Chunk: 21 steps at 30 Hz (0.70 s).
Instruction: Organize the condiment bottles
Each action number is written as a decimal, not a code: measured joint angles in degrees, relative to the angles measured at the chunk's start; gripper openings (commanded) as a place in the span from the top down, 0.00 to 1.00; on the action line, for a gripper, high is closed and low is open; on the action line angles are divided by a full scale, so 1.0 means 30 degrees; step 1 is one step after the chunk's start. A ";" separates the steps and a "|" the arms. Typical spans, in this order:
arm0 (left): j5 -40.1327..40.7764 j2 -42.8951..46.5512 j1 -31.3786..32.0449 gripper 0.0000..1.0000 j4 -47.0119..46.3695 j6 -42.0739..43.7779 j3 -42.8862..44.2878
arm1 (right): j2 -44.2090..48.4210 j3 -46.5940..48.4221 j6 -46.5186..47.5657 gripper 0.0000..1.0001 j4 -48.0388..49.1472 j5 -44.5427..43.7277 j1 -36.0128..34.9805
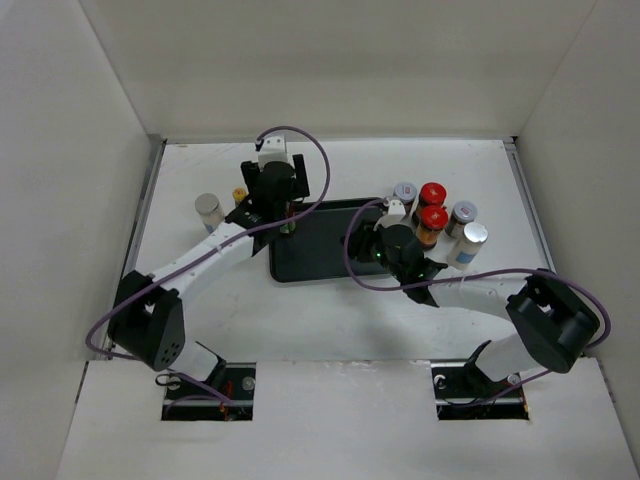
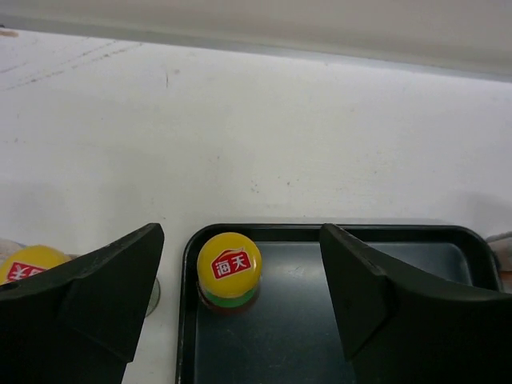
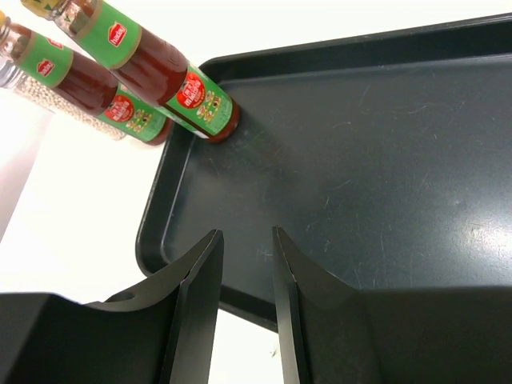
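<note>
A slim yellow-capped sauce bottle stands in the far left corner of the black tray. My left gripper hangs over it, open, with both fingers clear of the cap. A second yellow-capped bottle stands just outside the tray's left edge, beside a silver-lidded jar. To the right of the tray are two red-lidded jars and three silver-lidded jars. My right gripper hovers over the tray's edge, its fingers a narrow gap apart with nothing between them.
White walls enclose the table on the left, the far side and the right. A purple cable loops above the left wrist, and another purple cable trails from the right arm over the tray's right end.
</note>
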<state>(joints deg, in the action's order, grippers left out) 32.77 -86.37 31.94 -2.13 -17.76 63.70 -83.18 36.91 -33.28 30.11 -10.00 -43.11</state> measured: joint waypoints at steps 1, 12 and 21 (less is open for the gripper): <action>0.0044 0.0444 0.0073 0.22 -0.0029 0.0015 -0.0131 | 0.0000 0.0000 0.0000 0.63 0.0029 0.0000 0.0007; 0.0714 0.6266 -0.0561 0.40 0.0102 -0.0634 -0.2390 | 0.0000 0.0000 -0.0007 0.62 0.0066 0.0007 0.0240; 0.0772 0.4867 -0.2404 0.45 0.1333 -0.1443 -0.3308 | 0.0000 0.0000 -0.0029 0.62 0.0073 0.0007 0.0248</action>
<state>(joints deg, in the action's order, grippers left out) 35.09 -71.77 24.73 1.87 -22.09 53.78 -83.18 36.91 -33.36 30.33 -9.98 -42.37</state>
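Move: The condiment bottle still outside the tray stands about 9 cm to the left of the left hand and 1 cm back, its middle some 8 cm lower. The bottle already in the tray is right under that hand, about 8 cm down; the silver-capped jar is 17 cm left and 1 cm back. The tray's middle lies 9 cm right and 2 cm back. From the right hand, the outside bottle is roughly 20 cm left and 8 cm ahead, about level. Up and back first, rising about 7 cm clear of the bottle already standing in the tray, the open left hand then swings some 8 cm left and sinks again towards the bottle outside it. The wrist turns about 10 degrees counter-clockwise and the fingers narrow partway, ending spread just short of that bottle. ##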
